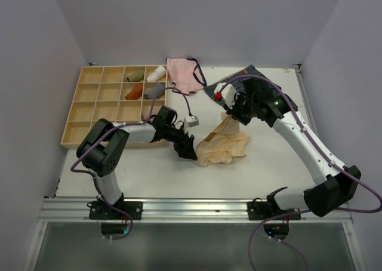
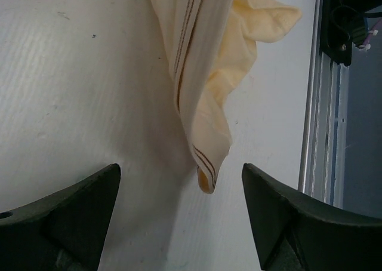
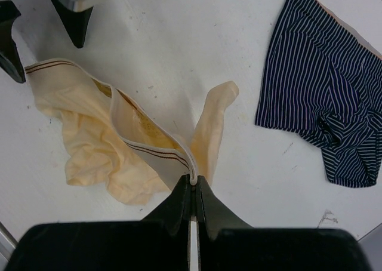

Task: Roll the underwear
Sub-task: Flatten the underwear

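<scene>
The pale peach-beige underwear (image 1: pixel 224 144) lies crumpled on the white table, one end lifted. My right gripper (image 1: pixel 234 113) is shut on its waistband (image 3: pixel 192 176) and holds that end up; the cloth (image 3: pixel 95 145) trails down to the left. My left gripper (image 1: pixel 187 148) is open just left of the cloth's low end. In the left wrist view the waistband corner (image 2: pixel 207 175) hangs between the two fingers (image 2: pixel 77 214), touching neither.
A navy striped pair (image 1: pixel 242 83) lies behind the right gripper and shows in the right wrist view (image 3: pixel 322 98). A pink pair (image 1: pixel 184 75) lies at the back. A wooden compartment tray (image 1: pixel 89 110) with small rolled items stands at left. The metal table rail (image 2: pixel 319 104) is near.
</scene>
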### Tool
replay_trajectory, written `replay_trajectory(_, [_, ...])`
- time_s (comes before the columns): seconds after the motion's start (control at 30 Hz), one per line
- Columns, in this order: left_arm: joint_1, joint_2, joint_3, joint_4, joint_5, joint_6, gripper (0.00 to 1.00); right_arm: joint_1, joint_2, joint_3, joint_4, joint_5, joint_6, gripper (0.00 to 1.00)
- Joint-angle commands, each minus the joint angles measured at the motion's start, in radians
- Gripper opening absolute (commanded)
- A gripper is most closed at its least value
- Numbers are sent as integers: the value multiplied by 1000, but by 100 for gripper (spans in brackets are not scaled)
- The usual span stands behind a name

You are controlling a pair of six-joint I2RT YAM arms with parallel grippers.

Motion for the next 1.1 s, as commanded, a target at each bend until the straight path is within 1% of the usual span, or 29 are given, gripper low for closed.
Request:
replay_trajectory(0.0, [-44, 38, 24, 150, 69, -53, 86, -10, -43, 41, 36, 31, 23, 0])
replay_trajectory(0.03, [-52, 48, 26, 162, 72, -61, 86, -11, -43, 42, 38, 38, 23, 0])
replay_trajectory(0.13, [-77, 86, 41, 179, 74, -89, 81, -23, -51, 52, 44, 44, 24, 0])
replay_trajectory(0.2, [-78, 103, 50, 184, 62, -109, 68, -33, -60, 58, 52, 48, 17, 0])
replay_trajectory(0.23, [-77, 92, 64, 172, 52, -101, 55, -46, -63, 58, 58, 54, 16, 0])
replay_trajectory(0.3, [-71, 63, 69, 146, 5, -78, 42, -68, -75, 61, 69, 73, 12, 0])
replay_trajectory(0.33, [-64, 45, 76, 140, -8, -72, 30, -95, -80, 62, 69, 73, 9, 0])
replay_trajectory(0.37, [-55, 8, 85, 127, -23, -63, 24, -111, -88, 67, 67, 77, 4, 0])
replay_trajectory(0.43, [-23, -24, 118, 68, -81, -37, 9, -151, -98, 70, 69, 78, 4, 0])
replay_trajectory(0.47, [-11, -50, 168, -9, -110, -25, 0, -160, -105, 65, 69, 78, 4, 0])
replay_trajectory(0.5, [8, -66, 196, -32, -176, -2, 0, -172, -126, 59, 69, 79, 1, 0])
replay_trajectory(0.53, [17, -95, 254, -54, -207, 12, 0, -175, -137, 53, 69, 79, -5, 0])
replay_trajectory(0.57, [25, -110, 279, -84, -234, 24, 0, -177, -147, 39, 72, 81, -3, 0])
replay_trajectory(0.6, [34, -124, 300, -97, -292, 44, 0, -178, -172, 36, 79, 82, 3, 0])
replay_trajectory(0.67, [34, -162, 371, -141, -351, 71, 0, -177, -184, 53, 86, 88, 24, 0])
replay_trajectory(0.77, [34, -208, 472, -189, -471, 124, 0, -188, -194, 94, 138, 157, 32, 0])
replay_trajectory(0.8, [34, -222, 490, -192, -541, 153, 0, -203, -197, 101, 171, 165, 35, 0])
replay_trajectory(0.83, [34, -250, 500, -193, -566, 172, 0, -207, -215, 89, 182, 144, 46, 0])
replay_trajectory(0.9, [29, -268, 483, -273, -528, 271, 0, -206, -241, 44, 129, 40, 41, 0])
replay_trajectory(0.93, [19, -261, 474, -349, -519, 310, 0, -204, -255, -11, 81, -63, 30, 0])
replay_trajectory(0.97, [-18, -261, 455, -485, -508, 349, 0, -203, -263, -45, -1, -95, 41, 0])
replay_trajectory(1.0, [-32, -268, 422, -530, -444, 356, 0, -200, -270, -80, -44, -123, 32, 0])
replay_trajectory(1.03, [-38, -317, 323, -552, -407, 357, 0, -198, -307, -150, -75, -140, 21, 0])
replay_trajectory(1.07, [-44, -351, 269, -551, -376, 362, 0, -197, -333, -181, -92, -155, 7, 0])
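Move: The underwear's free waistband corner hangs just off the left fingertips, about 3 cm to their right, 1 cm back and 1 cm lower. From the left hand the pink garment lies some 37 cm ahead and 3 left, and the wooden box 22 ahead and 34 left. From the right hand, still pinching the waistband's other end, that corner is roughly 15 cm left, 8 back and 19 below, the striped garment 22 ahead, 9 right, 22 below. The left hand slips about 3 cm right and slightly back and down, its open fingers shutting on the free corner of the waistband, then sweeps it up some 20 cm and forward, the wrist turning about 40 degrees so the fingertips swing outward. The right hand keeps its pinch and draws away to the right and up, opening the gap between the hands, before both reverse at the end and start coming down and back. ##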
